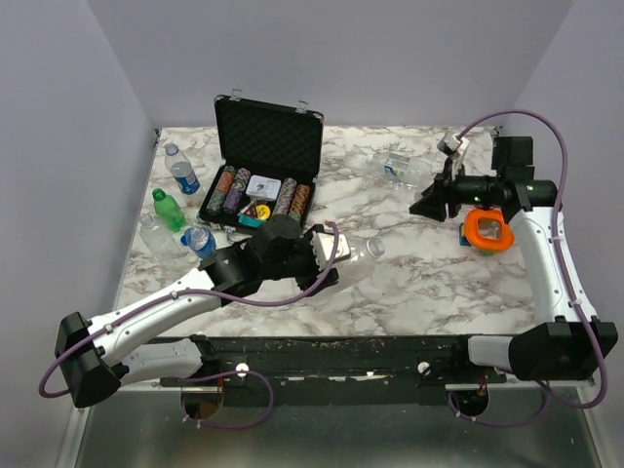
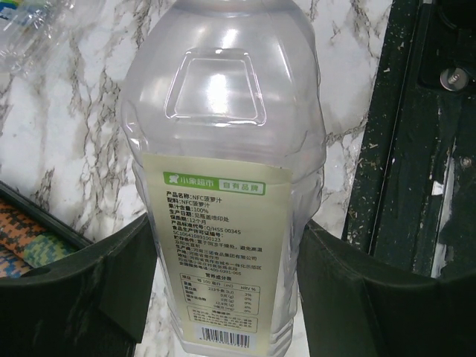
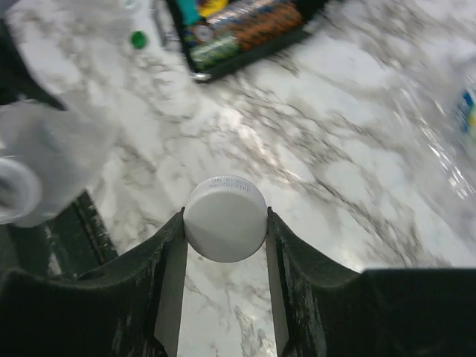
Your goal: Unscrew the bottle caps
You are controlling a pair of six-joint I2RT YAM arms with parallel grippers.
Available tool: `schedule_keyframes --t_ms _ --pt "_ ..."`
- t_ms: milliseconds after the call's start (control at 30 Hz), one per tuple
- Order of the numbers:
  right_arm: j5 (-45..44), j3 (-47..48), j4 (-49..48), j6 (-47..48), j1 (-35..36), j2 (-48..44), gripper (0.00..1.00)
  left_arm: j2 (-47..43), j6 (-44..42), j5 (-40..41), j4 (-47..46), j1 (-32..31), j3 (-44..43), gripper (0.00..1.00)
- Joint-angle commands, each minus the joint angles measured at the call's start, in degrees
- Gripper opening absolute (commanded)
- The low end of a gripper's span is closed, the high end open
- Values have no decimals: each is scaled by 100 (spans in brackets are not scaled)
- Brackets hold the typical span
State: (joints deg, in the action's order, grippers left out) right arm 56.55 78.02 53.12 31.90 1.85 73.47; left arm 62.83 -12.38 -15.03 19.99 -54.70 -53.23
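Observation:
My left gripper [image 2: 227, 297] is shut on a clear bottle [image 2: 223, 134] with a pale label, its fingers pressing both sides. In the top view this bottle [image 1: 357, 250] lies level over the table's middle, neck pointing right, beyond the left gripper [image 1: 330, 253]. My right gripper [image 3: 225, 223] is shut on a white bottle cap [image 3: 225, 219], held clear above the marble. It hangs at the right of the table [image 1: 422, 205], apart from the bottle. The held bottle [image 3: 44, 156] shows blurred at the left of the right wrist view, its mouth uncapped.
An open black chip case [image 1: 263, 161] stands at the back. Several small bottles [image 1: 180, 174] cluster at the left, one of them green [image 1: 168, 210]. Another clear bottle [image 1: 402, 167] lies at the back right. An orange ring [image 1: 487, 231] sits by the right arm.

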Motion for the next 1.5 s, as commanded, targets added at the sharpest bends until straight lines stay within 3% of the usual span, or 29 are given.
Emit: schedule_keyframes --t_ms 0,200,367,633,933,1467 --pt "-1574 -532 -1591 -1474 -702 176 26 -464 -475 131 251 56 -38 0" --pt "-3728 -1130 -3104 -2081 -1046 579 29 -1122 -809 184 -424 161 523 0" --pt "-4582 -508 -3142 -2311 -1204 1615 31 -1589 -810 158 -1373 293 1358 0" --pt "-4707 906 -2650 -2302 -1319 3312 33 -1563 -1003 448 -1129 328 1421 0" --pt "-4636 1891 -2237 -2399 -1327 4403 36 -1493 -1029 246 -1085 328 1421 0" --pt "-4610 2499 -1841 -2144 -1318 5133 40 -1387 -1065 237 -1058 328 1439 0"
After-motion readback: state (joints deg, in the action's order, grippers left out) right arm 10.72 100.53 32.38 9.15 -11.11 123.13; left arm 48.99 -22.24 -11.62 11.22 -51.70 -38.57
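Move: The right hand already has the white cap between its fingers. The bare patch of marble it goes to lies about 24 cm ahead, 22 cm right and 27 cm below; the lying clear bottles are some 27 cm ahead and 4 cm right, the orange ring 10 cm ahead and 26 cm right, both at table height. From the left hand, which grips the uncapped juice bottle, that patch is roughly 35 cm ahead, 46 cm right and 21 cm down. Keeping its pinch on the loose cap, the right hand sweeps quickly away from the juice bottle, some 24 cm forward and 22 cm right while sinking about as much, swinging clockwise from pointing left to pointing steeply down and forward, and ends sinking almost straight down towards the bare marble between the lying bottles and the orange ring. Meanwhile the left hand keeps its hold on the bottle and draws it about 4 cm left, lifting briefly and dipping back as it rolls slightly, then all but rests. ##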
